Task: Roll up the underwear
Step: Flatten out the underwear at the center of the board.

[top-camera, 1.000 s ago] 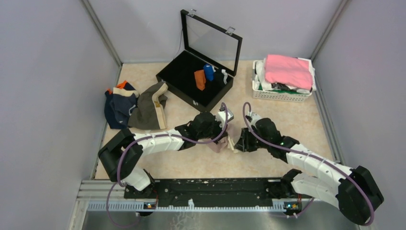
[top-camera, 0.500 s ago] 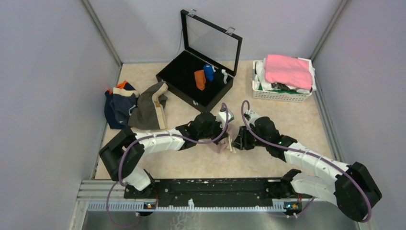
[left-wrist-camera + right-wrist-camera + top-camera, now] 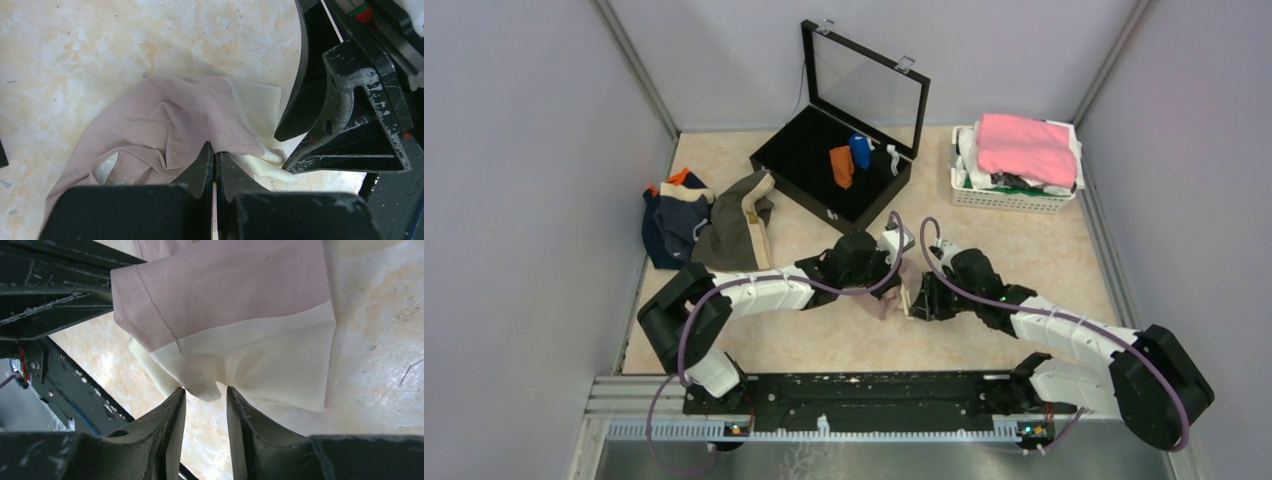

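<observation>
A pale pink-beige underwear with a cream waistband lies crumpled on the table's middle, between my two grippers. My left gripper is shut on a fold of its pink cloth. My right gripper stands open, its tips just at the corner of the cream waistband, which hangs between them without being pinched. In the top view the left gripper and right gripper nearly touch over the cloth. More underwear, navy and olive-brown, is piled at the left.
A black box with its lid raised stands at the back and holds rolled orange and blue pieces. A white basket at the back right carries a bright pink cloth. Grey walls close in both sides.
My right gripper has dipped slightly beside the pink underwear and its jaws have widened slightly. The left gripper has kept its hold and stayed almost in place.
</observation>
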Controlling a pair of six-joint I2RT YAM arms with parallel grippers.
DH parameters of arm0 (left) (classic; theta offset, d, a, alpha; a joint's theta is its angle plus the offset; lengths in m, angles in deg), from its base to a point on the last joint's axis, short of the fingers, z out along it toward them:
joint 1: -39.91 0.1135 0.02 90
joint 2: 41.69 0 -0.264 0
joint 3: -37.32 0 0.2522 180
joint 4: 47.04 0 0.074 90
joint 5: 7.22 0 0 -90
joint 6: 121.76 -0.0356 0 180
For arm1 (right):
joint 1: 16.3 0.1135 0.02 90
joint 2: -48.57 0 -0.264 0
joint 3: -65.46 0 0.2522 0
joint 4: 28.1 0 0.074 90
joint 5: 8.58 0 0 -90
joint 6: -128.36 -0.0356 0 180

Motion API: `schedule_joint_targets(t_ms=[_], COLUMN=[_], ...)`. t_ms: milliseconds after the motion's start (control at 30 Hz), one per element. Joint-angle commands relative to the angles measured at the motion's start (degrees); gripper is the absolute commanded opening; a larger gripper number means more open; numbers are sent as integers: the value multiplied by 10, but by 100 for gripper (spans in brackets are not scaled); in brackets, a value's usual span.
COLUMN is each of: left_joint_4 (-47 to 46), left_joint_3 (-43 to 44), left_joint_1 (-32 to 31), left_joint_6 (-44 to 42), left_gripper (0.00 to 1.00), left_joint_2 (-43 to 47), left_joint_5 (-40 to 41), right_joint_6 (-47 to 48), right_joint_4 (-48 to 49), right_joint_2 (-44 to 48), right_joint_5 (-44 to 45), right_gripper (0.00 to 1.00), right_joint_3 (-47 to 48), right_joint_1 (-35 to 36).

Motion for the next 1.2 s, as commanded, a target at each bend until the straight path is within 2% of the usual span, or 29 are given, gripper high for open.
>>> schedule_joint_targets(t_ms=[0, 233, 433, 567, 767, 867, 933, 1067, 1167], left_joint_4=[-10, -5, -4, -3, -5, -12, -20, -42, -54], left_joint_3=[22, 27, 29, 28, 24, 13, 3, -26, -48], left_joint_1=[2, 3, 4, 5, 7, 8, 8, 10, 14], left_joint_6=[11, 12, 13, 12, 17, 27, 41, 86, 140], left_gripper=[0, 0, 0, 0, 0, 0, 8, 35, 44], left_joint_2=[-10, -18, -18, -17, -17, -13, -11, -4, -1], left_joint_5=[-7, -9, -10, -9, -11, -12, -12, -9, 5], right_joint_6=[0, -10, 2, 21, 19, 14, 8, -13, -22], right_joint_4=[40, 80, 57, 11, 36, 72, 97, 135, 148], right_joint_2=[-5, -9, -35, -45, -17, -3, -3, -14, -30], right_joint_5=[-18, -17, 35, 92, 86, 53, 20, -16, -25], right_gripper=[36, 38, 35, 23, 0, 0, 0, 0, 0], right_joint_3=[2, 9, 24, 37, 23, 11, 7, 1, 3], right_joint_1=[0, 13, 27, 42, 46, 46, 46, 46, 46])
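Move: The underwear's cream-edged fold lies just past the open right fingers, about 1 cm ahead, 1 cm left and 2 cm below; the pink cloth body centres some 6 cm left, 2 cm ahead and 4 cm below. The black case sits about 30 cm ahead and 16 cm left of the right hand. From the left hand, still pinching the cloth, the cream-edged fold is some 4 cm back, 2 cm right and 5 cm below. Right hand dips, pinches the underwear's cream-edged fold, then lifts about 3 cm up and left; left fingers open. ##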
